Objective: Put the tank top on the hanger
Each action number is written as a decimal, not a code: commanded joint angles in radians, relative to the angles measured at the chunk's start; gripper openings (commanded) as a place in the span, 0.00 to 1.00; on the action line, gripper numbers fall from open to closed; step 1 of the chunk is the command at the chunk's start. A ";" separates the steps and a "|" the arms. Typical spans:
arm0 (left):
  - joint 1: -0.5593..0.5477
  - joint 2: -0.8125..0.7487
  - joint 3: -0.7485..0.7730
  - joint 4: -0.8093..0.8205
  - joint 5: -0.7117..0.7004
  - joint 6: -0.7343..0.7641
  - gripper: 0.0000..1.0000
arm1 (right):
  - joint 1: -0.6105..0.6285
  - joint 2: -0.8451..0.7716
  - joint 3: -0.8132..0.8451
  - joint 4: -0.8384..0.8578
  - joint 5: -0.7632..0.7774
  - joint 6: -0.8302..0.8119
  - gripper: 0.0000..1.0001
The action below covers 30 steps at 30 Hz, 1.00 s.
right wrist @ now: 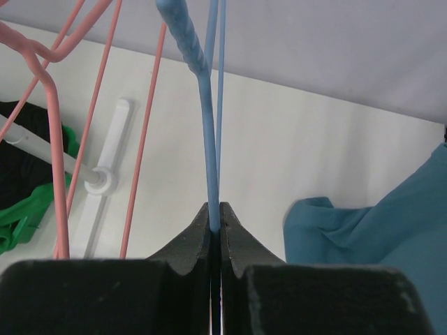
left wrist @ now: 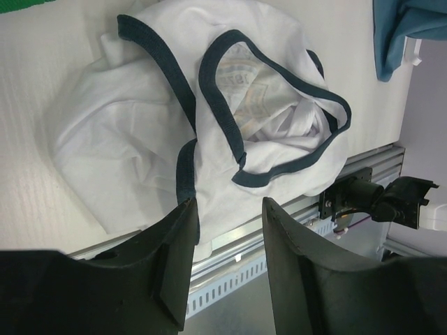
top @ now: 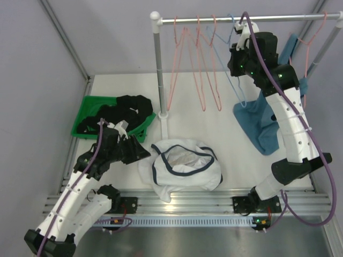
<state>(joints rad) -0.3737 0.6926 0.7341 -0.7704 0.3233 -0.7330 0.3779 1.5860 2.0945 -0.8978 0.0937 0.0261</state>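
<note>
The white tank top point(top: 185, 166) with navy trim lies crumpled on the table near its front edge. In the left wrist view the tank top point(left wrist: 140, 125) fills the space just beyond my left gripper point(left wrist: 229, 202), whose jaws stand open with nothing between them. From above, the left gripper point(top: 140, 151) sits just left of the garment. The light-blue hanger point(top: 239, 91) hangs from the rail. My right gripper point(top: 235, 53) is raised beside it. In the right wrist view the right gripper point(right wrist: 216, 207) is shut on the hanger point(right wrist: 208, 139), pinching its thin wire.
Several pink hangers point(top: 201, 69) hang on the metal rail point(top: 278, 17), left of the blue one. A teal top point(top: 262, 120) hangs at the right. A green bin point(top: 88, 110) of black garments sits at the back left. The rail's pole point(top: 159, 69) stands mid-table.
</note>
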 commanded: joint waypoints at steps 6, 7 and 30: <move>0.002 0.012 0.045 0.011 0.005 0.021 0.47 | 0.004 -0.075 0.019 0.128 0.052 0.011 0.00; 0.002 0.015 0.047 0.011 0.006 0.024 0.47 | 0.004 -0.078 0.019 0.132 0.055 0.011 0.00; 0.002 0.074 0.047 0.029 0.031 0.049 0.47 | 0.004 -0.495 -0.424 0.039 0.075 0.138 0.00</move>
<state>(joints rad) -0.3737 0.7513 0.7483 -0.7673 0.3508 -0.7017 0.3779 1.2125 1.7267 -0.8356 0.1680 0.1146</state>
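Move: The right hand, already shut on the blue hanger just below its neck, has the white tank top it is meant for about 24 cm back, 17 cm to its left and some 40 cm below. The rail runs about 4 cm ahead and 16 cm above; the nearest pink hanger is 7 cm left and 4 cm ahead, about level, and the teal top 20 cm right, 2 cm ahead and 20 cm below. From the left hand, the tank top lies 15 cm right, level fore and aft, 16 cm below. Keeping its fingers shut on the blue hanger, the right hand first rises about 4 cm nearly straight up, tipping its fingertips slightly upward, to free the hook from the rail. It then draws back towards its own base with growing speed, some 8 cm in all, drifting about 4 cm right away from the pink hangers and sinking to its starting height, while the wrist turns a few degrees clockwise. ##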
